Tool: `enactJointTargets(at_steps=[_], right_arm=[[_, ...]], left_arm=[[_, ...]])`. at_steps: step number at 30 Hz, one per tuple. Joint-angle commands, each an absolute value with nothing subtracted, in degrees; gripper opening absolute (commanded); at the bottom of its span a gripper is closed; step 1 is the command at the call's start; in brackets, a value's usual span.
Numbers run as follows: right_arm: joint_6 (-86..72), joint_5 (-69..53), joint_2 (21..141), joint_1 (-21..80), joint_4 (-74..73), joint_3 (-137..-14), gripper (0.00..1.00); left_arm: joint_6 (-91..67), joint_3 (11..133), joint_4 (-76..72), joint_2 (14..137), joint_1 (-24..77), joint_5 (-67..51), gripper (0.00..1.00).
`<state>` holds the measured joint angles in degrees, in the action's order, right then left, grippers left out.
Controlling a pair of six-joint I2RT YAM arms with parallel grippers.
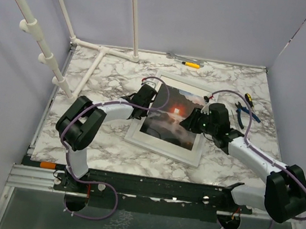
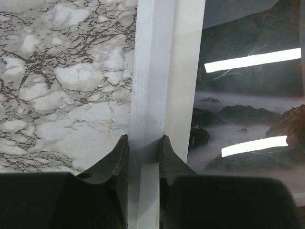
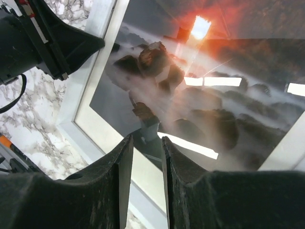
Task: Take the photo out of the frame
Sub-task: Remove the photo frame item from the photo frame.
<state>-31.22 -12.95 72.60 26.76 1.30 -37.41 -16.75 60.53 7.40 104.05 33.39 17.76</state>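
Observation:
The white frame (image 1: 162, 148) lies face up in the middle of the marble table, with the photo (image 1: 172, 120) of a sunset over misty rocks showing inside its mat. My left gripper (image 1: 144, 99) is at the frame's left side. In the left wrist view its jaws (image 2: 143, 138) sit on either side of the white frame rail (image 2: 150, 71) and press on it, with the photo (image 2: 248, 109) to the right. My right gripper (image 1: 189, 121) hangs over the picture's right part. Its jaws (image 3: 147, 138) stand a little apart above the photo (image 3: 190, 95) with nothing between them.
Blue-handled pliers (image 1: 244, 113) lie right of the frame. A yellow-handled screwdriver (image 1: 191, 64) lies at the table's back edge. A white pipe stand (image 1: 101, 56) occupies the back left corner. Purple walls enclose the table on three sides.

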Motion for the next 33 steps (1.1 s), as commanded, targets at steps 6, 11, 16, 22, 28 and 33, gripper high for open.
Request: enactJointTargets(at_steps=[6, 11, 16, 22, 28, 33], right_arm=[[-33.14, -22.54, 76.89, 26.81, 10.84, -38.06, 0.3], [-34.43, -30.0, 83.46, 27.45, 14.33, -41.04, 0.19], [-36.77, -34.77, 88.36, 29.72, 20.33, -41.95, 0.01], [-39.48, -36.7, 93.16, 32.26, 25.15, -43.49, 0.01], [-39.82, -37.3, 96.18, 36.06, 26.47, -45.42, 0.01], [-41.01, -37.86, 103.75, 36.65, 27.32, -45.32, 0.01]], left_arm=[[-16.4, 62.31, 10.71, 102.2, 34.97, 24.89, 0.02], [-16.43, 64.24, 13.56, 100.22, 35.97, 24.76, 0.0], [-16.27, 65.7, 15.32, 98.35, 36.51, 25.08, 0.0], [-16.25, 66.69, 16.53, 97.16, 36.73, 25.28, 0.0], [-15.93, 66.88, 16.96, 96.7, 36.76, 25.3, 0.0], [-15.97, 67.21, 17.39, 96.64, 36.82, 25.23, 0.0]])
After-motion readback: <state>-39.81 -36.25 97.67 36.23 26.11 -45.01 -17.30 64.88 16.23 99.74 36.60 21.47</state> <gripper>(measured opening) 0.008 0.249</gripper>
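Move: The photo in the frame has its middle about 3 cm ahead of the open, empty right hand, 4 cm to its left and 8 cm below. At that same depth, the frame's left side, pinched by the left hand, is roughly 19 cm to the left and 2 cm ahead, and the frame's near-left corner some 24 cm left and 10 cm back. From the left hand, the photo's middle lies around 14 cm right, 1 cm ahead, about level in height. Left hand lifts the frame's still-pinched side about 4 cm; right shuts, sweeping some 13 cm left towards that side. ##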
